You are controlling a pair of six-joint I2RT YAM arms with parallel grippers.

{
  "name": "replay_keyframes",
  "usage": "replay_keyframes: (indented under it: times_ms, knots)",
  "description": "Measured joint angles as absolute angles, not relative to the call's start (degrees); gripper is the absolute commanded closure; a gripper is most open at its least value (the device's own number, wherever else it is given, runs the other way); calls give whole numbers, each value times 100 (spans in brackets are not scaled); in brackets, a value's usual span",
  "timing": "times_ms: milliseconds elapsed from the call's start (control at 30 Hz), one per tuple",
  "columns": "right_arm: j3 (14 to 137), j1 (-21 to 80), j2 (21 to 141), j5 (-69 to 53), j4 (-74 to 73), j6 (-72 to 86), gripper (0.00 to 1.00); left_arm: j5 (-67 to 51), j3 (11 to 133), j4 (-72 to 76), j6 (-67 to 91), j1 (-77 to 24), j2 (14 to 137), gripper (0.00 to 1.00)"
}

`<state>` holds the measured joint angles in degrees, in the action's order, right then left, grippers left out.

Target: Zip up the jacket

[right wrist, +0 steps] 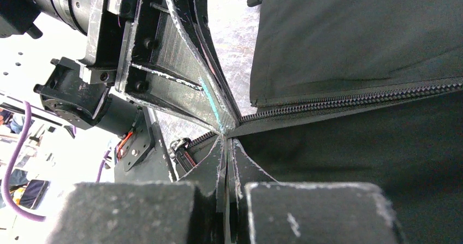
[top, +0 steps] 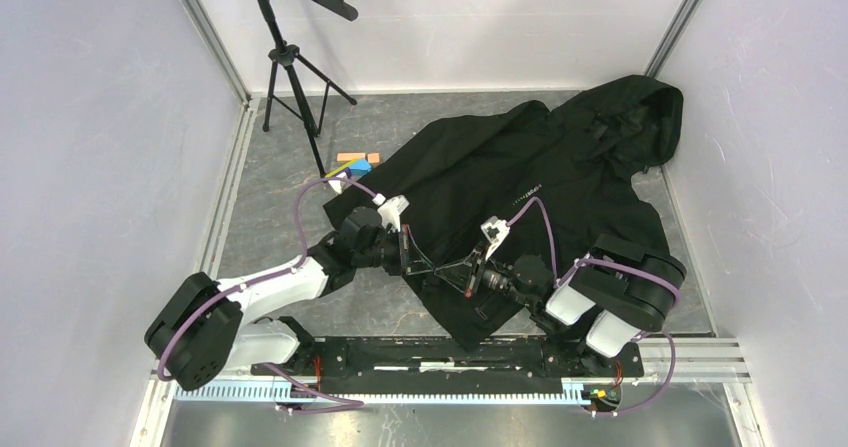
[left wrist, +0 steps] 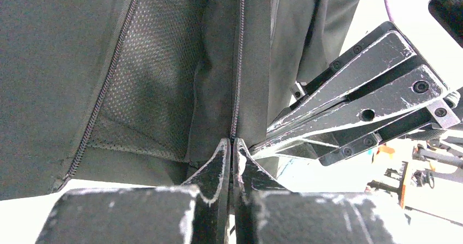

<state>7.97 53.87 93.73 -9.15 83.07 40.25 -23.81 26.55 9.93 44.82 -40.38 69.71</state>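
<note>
The black hooded jacket [top: 560, 167] lies spread on the grey floor, hood at the back right and hem near the arms. Its front is open, and the mesh lining [left wrist: 147, 91] shows in the left wrist view. My left gripper [top: 405, 254] is shut on the zip edge [left wrist: 238, 64] near the hem. My right gripper [top: 470, 272] meets it tip to tip and is shut on the jacket [right wrist: 355, 162] beside the zip teeth [right wrist: 355, 97]. The zip slider [right wrist: 183, 150] sits just left of the right gripper [right wrist: 226, 141]. The left gripper [left wrist: 233, 144] has the right fingers [left wrist: 355, 99] beside it.
A black tripod stand [top: 290, 62] with a perforated plate stands at the back left. Small orange and blue blocks [top: 356, 160] lie by the jacket's left sleeve. White walls enclose the floor on three sides. A black rail [top: 450, 357] runs along the front edge.
</note>
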Motion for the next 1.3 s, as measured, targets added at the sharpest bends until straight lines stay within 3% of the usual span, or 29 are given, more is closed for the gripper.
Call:
replay_keyframes:
  times_ms: [167, 467, 767, 1067, 1300]
  knots:
    - [760, 5387, 9356, -917, 8340, 4045, 94, -2451, 2635, 1085, 4442, -4038, 6908, 98]
    - [668, 5387, 9039, -1332, 8342, 4285, 64, -2794, 2412, 1813, 4445, -4038, 6497, 98]
    - [152, 5389, 7950, -1592, 8034, 4508, 45, -3258, 2228, 2622, 4257, -4038, 6359, 98]
    - [425, 5387, 6718, -1833, 6455, 4147, 5, -3162, 2049, 2845, 3570, -4071, 5627, 98]
    - [812, 5387, 6600, -1881, 5850, 3933, 3, -3146, 2049, 3068, 3468, -4075, 5673, 98]
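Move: The zip slider hangs about 3 cm back from the shut right fingertips, some 2 cm to their left and 1 cm lower. The other zip edge's bottom corner lies roughly 6 cm left of them, 2 cm ahead and 5 cm down; the pocket zip is about 13 cm right, 3 cm back and 5 cm down. From the left hand, the slider is about 3 cm back, level sideways and 1 cm lower. Left hand lifts its pinched zip edge about 9 cm; right lets go, opens wide, rises and draws back. ##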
